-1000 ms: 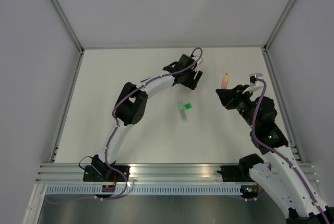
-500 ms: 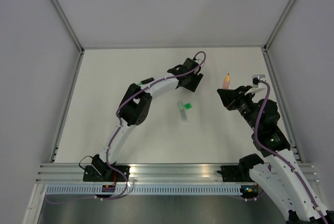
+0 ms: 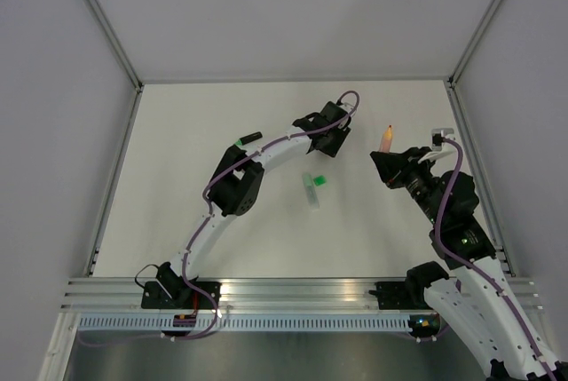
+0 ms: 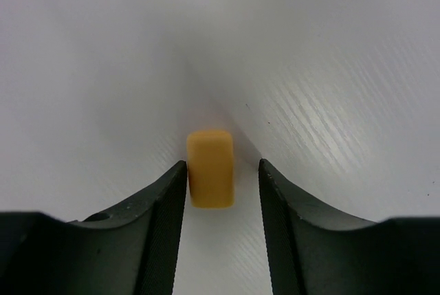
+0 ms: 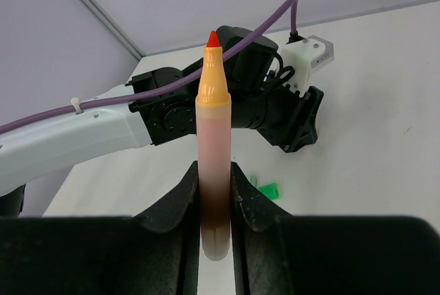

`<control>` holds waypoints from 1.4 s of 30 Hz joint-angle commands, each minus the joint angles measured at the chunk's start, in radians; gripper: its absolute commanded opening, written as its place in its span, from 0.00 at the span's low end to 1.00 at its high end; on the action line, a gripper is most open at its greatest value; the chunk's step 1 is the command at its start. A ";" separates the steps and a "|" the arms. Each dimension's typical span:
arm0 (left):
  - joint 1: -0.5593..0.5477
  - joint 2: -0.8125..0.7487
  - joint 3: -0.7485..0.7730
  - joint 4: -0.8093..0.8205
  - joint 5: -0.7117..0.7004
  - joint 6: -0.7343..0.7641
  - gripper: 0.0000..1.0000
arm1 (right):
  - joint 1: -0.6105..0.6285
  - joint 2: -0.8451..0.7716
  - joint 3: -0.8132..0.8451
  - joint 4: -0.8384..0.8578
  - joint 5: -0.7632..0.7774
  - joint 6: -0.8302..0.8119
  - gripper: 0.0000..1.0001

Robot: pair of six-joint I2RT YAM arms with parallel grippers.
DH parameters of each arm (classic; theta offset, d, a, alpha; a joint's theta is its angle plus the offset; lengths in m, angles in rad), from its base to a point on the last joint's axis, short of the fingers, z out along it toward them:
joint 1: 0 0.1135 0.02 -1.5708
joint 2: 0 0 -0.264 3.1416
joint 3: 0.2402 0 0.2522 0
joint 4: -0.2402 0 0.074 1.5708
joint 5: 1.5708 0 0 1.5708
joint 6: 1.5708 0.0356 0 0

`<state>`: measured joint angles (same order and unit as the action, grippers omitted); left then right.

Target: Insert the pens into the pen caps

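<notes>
An orange pen cap [image 4: 210, 168] lies on the white table between the fingers of my left gripper [image 4: 222, 164]. It touches the left finger, and a gap stays on the right side, so the jaws are open around it. In the top view my left gripper [image 3: 327, 143] points down at the table's far middle. My right gripper [image 5: 214, 185] is shut on the orange pen [image 5: 213, 144], held upright with its red tip up and seen as orange pen [image 3: 386, 138] from above. A pale green pen [image 3: 311, 190] and a green cap [image 3: 320, 180] lie mid-table.
A black pen with a green end [image 3: 248, 138] lies beside the left arm's forearm. The left arm [image 5: 206, 113] fills the background of the right wrist view. Metal frame posts [image 3: 461, 123] border the table on both sides.
My left gripper has shifted a little to the right and its jaws have narrowed around the orange cap. The black pen has come into view behind the left forearm. The right gripper holds steady.
</notes>
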<state>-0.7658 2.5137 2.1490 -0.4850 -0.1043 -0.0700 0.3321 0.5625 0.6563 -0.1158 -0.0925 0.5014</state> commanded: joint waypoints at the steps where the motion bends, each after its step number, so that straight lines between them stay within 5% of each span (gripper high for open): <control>1: -0.001 0.034 0.046 -0.038 -0.028 0.010 0.50 | 0.001 -0.016 0.003 0.016 -0.007 -0.004 0.00; 13: -0.001 0.023 0.041 -0.059 -0.035 -0.013 0.03 | 0.001 -0.012 -0.004 0.022 -0.010 -0.001 0.00; 17: -0.001 -0.030 0.008 -0.070 -0.031 -0.039 0.02 | 0.001 -0.004 -0.007 0.027 -0.009 -0.007 0.00; 25: 0.010 -0.441 -0.346 0.103 0.090 -0.161 0.02 | 0.001 0.057 -0.029 0.080 -0.094 -0.006 0.00; 33: 0.017 -0.827 -0.651 0.307 0.302 -0.335 0.02 | 0.005 0.165 -0.073 0.338 -0.436 0.037 0.00; 42: 0.017 -1.188 -0.853 0.427 0.288 -0.513 0.02 | 0.211 0.212 -0.007 0.287 -0.248 -0.055 0.00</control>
<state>-0.7528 1.3777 1.3350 -0.1116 0.1654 -0.4984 0.4900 0.7399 0.6003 0.1158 -0.3874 0.4900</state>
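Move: The orange cap already stands between the left hand's open fingertips, with no real offset and about level with them. From that hand the green cap lies some 9 cm back and 6 cm left, and the clear pen about 12 cm back and 9 cm left, both on the table. From the right hand, which holds the orange pen tip-up, the orange cap is roughly 20 cm ahead, 5 cm left and 28 cm below. Left pinches the orange cap, lifts it some 33 cm, drawing back; right swings its pen leftward, counter-clockwise. ##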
